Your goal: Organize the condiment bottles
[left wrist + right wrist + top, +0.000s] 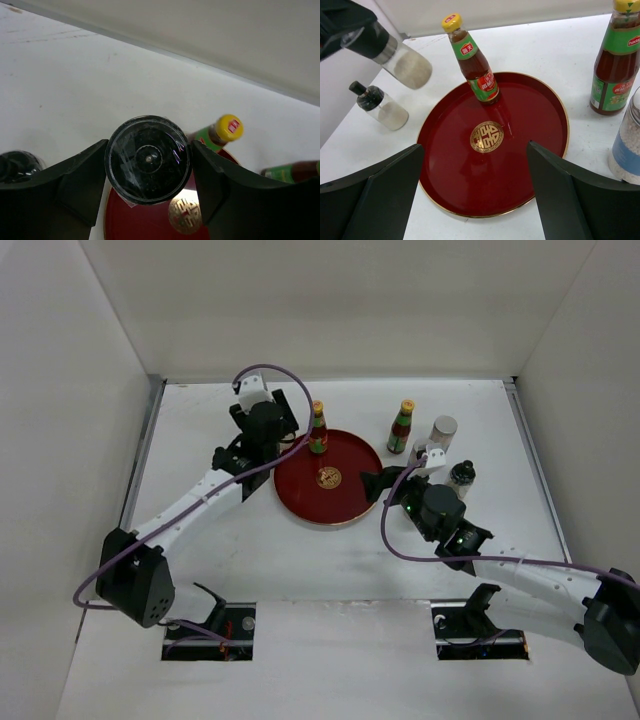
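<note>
My left gripper is shut on a shaker jar with a dark lid. It holds the jar tilted above the left edge of the round red tray; the same jar shows in the right wrist view. One sauce bottle stands on the tray's far side. A second sauce bottle stands on the table to the right of the tray. Another shaker jar stands on the table left of the tray. My right gripper is open over the tray's right rim, holding nothing.
Three more shaker jars stand right of the tray: two silver-lidded ones and a black-lidded one beside my right wrist. White walls close in the table at the back and both sides.
</note>
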Controlling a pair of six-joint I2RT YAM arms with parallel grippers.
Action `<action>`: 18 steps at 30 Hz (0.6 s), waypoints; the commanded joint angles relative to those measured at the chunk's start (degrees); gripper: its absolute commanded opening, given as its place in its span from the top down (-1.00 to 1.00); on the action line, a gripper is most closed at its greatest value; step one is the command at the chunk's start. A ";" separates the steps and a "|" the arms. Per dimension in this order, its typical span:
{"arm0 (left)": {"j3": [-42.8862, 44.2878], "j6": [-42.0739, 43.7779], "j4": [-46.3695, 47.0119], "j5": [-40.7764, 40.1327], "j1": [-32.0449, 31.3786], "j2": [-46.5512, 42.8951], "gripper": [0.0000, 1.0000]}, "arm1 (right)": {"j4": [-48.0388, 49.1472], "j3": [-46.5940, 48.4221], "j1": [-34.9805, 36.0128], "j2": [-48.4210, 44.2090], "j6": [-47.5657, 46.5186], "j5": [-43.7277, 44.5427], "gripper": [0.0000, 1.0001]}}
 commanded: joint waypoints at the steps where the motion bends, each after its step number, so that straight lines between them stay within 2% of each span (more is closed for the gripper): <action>1: -2.53 0.33 2.91 -1.56 -2.64 0.52 0.24 | 3.42 -0.23 -0.12 -0.70 0.08 -0.60 -0.81; 10: -2.80 0.33 6.77 -2.61 -6.69 5.96 0.19 | 3.42 0.03 -0.29 0.27 -0.01 -0.60 -0.81; 18: -1.49 1.64 10.47 -2.27 -6.87 11.93 0.14 | 3.42 -0.15 -0.21 -0.60 -0.19 -0.60 -0.81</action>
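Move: The tray is where the glass shaker in the left hand is going: its middle lies about 10 cm to that hand's right, level with it fore and aft, some 21 cm down. The sauce bottle already on the tray stands roughly 7 cm ahead and 8 cm right, its middle 11 cm lower; the dark-capped shaker is about 12 cm left, level, 16 cm down. From the right hand the tray's middle is some 12 cm ahead, 9 cm left, 17 cm below. The glass shaker, still gripped by its black cap, is lowered by the left hand about 10 cm and carried some 5 cm to the right, over the left part of the tray and in beside the near-left side of the sauce bottle. The wrist tips down by about 10 degrees on the way, with the fingers keeping their hold. ##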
